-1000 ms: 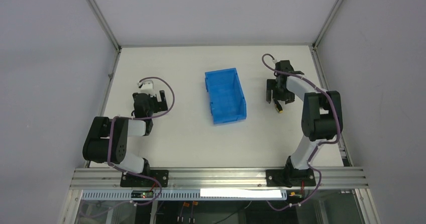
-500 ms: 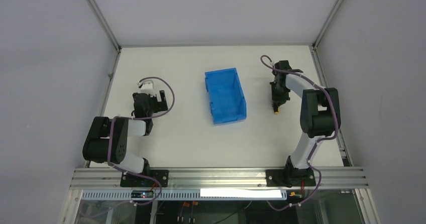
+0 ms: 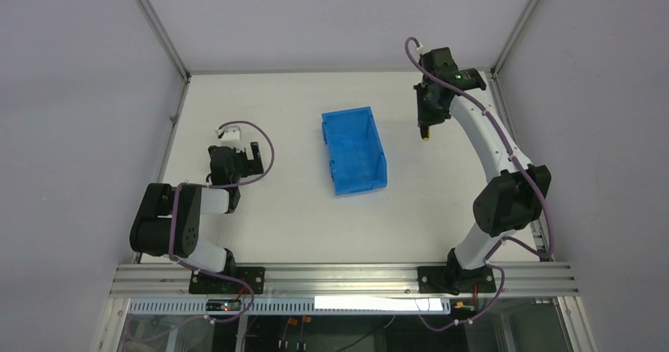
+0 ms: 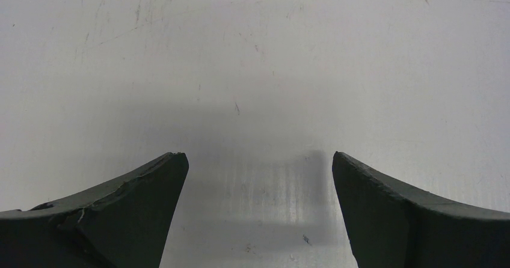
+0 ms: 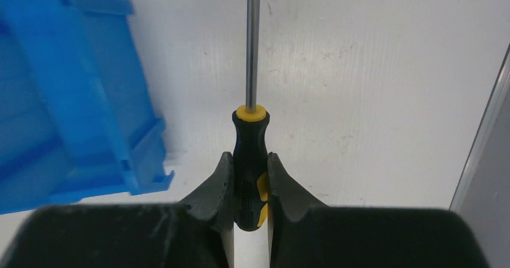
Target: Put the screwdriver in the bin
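Observation:
My right gripper point(image 5: 250, 160) is shut on the black and yellow handle of the screwdriver point(image 5: 251, 137), whose thin metal shaft points away from the camera, above the table. From above, the right gripper point(image 3: 427, 128) hangs raised at the far right, with the screwdriver point(image 3: 426, 133) poking out below it, to the right of the blue bin point(image 3: 353, 149). The bin point(image 5: 66, 100) also fills the left side of the right wrist view. My left gripper point(image 4: 258, 178) is open with only bare table between its fingers, and it rests low at the left point(image 3: 233, 148).
An aluminium frame rail point(image 5: 481, 142) runs along the table's right edge close to the right gripper. White walls enclose the table on three sides. A white connector point(image 3: 229, 134) and purple cable lie by the left wrist.
The right gripper shut on the screwdriver, lifted it off the table and carried it toward the far edge as the right arm stretched out. The left arm has not moved.

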`<state>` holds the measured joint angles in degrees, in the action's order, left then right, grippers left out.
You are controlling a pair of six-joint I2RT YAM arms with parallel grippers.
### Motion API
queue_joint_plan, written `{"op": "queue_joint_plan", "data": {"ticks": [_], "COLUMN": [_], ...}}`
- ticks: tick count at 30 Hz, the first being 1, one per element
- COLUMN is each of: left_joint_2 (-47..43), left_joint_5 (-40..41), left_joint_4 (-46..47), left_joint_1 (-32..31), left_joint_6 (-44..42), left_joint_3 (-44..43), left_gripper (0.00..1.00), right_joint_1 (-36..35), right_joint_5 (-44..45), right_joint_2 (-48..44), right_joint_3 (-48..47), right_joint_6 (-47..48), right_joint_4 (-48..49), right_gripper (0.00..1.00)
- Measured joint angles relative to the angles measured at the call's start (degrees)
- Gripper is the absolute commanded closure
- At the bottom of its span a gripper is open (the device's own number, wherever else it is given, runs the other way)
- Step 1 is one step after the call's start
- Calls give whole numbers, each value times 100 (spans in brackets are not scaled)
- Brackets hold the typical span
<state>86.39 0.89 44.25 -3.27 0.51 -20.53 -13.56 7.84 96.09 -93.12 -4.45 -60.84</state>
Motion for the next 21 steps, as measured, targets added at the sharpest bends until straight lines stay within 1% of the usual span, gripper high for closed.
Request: {"op": "queue_joint_plan", "data": {"ticks": [6,10,13,17,21], "left_joint_2": [0,0,0,0,0], "left_joint_5": [0,0,0,0,0], "left_joint_4": [0,0,2,0,0], "left_joint_1": [0,0,0,0,0], "left_joint_6": [0,0,0,0,0], "left_joint_3": [0,0,0,0,0], "left_gripper": [0,0,0,0,0], "right_joint_1": [-807,-1620,-1996,-2406,-2570], "right_joint_5": [103,142,140,129,79], "right_joint_2": [96,588,990,1585,1937], "right_joint_3": [-1294,-2159,-2490,-2614,-2297], "right_joint_6": [-413,-629,-726,-848,-973], "right_joint_4": [-575,-765,-802,-796,-538], "right_gripper": [100,100,100,100,100]}}
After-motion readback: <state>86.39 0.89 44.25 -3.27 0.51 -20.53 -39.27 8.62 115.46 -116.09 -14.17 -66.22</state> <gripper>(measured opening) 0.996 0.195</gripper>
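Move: The right hand already holds the screwdriver by its handle, with the shaft pointing forward. From this hand the bin's middle lies about 19 cm to the left, 2 cm ahead and some 14 cm below, its long side running roughly forward and back. For the idle left hand, the bin's middle is about 32 cm to the right, 1 cm ahead and level in height. Still pinching the screwdriver by its handle, the right hand sweeps about 20 cm left in an arc, rising some 7 cm at first and then sinking about 8 cm, to come over the middle of the bin. The wrist turns some 15 degrees counter-clockwise on the way; the fingers keep their hold. ##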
